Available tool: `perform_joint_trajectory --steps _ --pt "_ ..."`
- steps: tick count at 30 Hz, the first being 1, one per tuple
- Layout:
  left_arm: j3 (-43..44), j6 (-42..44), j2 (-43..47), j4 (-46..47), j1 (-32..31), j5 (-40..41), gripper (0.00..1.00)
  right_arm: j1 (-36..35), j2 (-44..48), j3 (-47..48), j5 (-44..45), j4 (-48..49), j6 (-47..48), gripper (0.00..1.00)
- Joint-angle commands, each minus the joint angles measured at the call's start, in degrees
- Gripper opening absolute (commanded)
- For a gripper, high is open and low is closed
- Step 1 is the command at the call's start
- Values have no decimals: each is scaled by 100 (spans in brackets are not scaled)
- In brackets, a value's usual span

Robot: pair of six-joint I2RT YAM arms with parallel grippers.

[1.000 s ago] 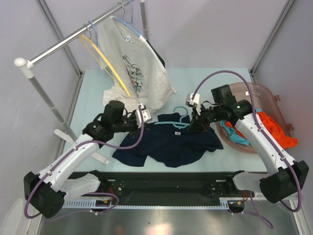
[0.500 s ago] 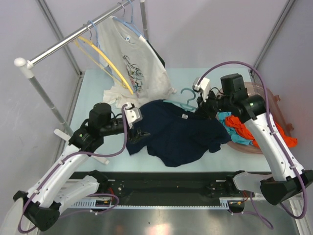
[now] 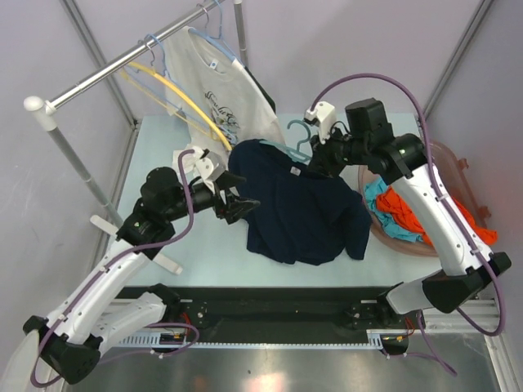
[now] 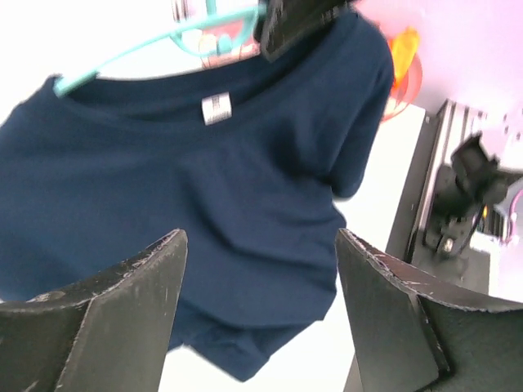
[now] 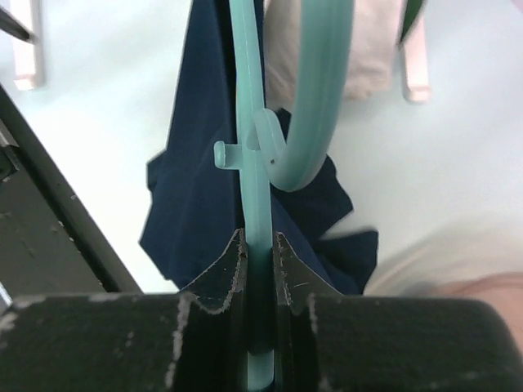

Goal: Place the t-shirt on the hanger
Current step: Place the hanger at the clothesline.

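Observation:
The dark navy t-shirt [image 3: 302, 214] hangs draped on the teal hanger [image 3: 299, 140], lifted off the table. My right gripper [image 3: 315, 162] is shut on one arm of the hanger, to the side of the curved hook [image 5: 320, 114]. The shirt [image 5: 193, 214] falls away beneath it. My left gripper [image 3: 245, 204] stands open beside the shirt's left edge with nothing between its fingers [image 4: 131, 294]. In the left wrist view the shirt [image 4: 204, 188] fills the frame, with its white neck label [image 4: 216, 108] and one hanger arm [image 4: 155, 42] above the collar.
A metal rail [image 3: 122, 61] at the back left carries a white printed t-shirt [image 3: 225, 102], a yellow hanger [image 3: 184, 102] and a pale blue hanger [image 3: 154, 45]. White cloth [image 3: 189, 159] lies under it. A pink basin [image 3: 458, 159] on the right holds an orange garment [image 3: 462, 220].
My left gripper has opened and let go of the shirt. The right gripper has carried the hanger and shirt up and toward the back left, and the shirt now hangs off the table.

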State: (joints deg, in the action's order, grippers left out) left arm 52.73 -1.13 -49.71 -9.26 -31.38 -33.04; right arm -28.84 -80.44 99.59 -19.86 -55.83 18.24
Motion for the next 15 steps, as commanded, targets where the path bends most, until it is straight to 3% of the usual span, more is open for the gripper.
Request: perform_joint_trajectory --steps 1,8,15 --pt "141 -670 -74 846 -35 262 79 -456 -251 910 359 459 -461 0" --pt "44 -1284 -223 1487 -307 930 78 -509 -1173 2053 729 890 -1102 0" --pt "404 -1452 -592 1725 -721 1457 77 -570 -1684 2634 333 977 -1499 0"
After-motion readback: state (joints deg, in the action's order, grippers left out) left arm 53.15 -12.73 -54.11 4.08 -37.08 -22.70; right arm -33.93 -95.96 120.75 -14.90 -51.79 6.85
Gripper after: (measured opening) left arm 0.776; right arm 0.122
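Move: My right hand grips the blue-green hanger with the navy t-shirt on it. The clothesline rod by the yellow hanger's hook lies about 34 cm to its left, 8 cm ahead and 20 cm above. The yellow hanger's middle is some 29 cm left, 6 cm ahead and 12 cm up; the white t-shirt is about 21 cm left, 15 cm ahead and 5 cm lower. From my empty left hand that rod spot is about 17 cm ahead, 17 cm left and 20 cm up. Keeping my right grip on the hanger, I carry the shirt first to the left, then left, forward and up together, about 10 cm in all, towards the rod, its hand rolling some 10 degrees, left side rising. My left hand, still open and empty, eases up, right and a little forward, about 5 cm, beside the navy t-shirt. ##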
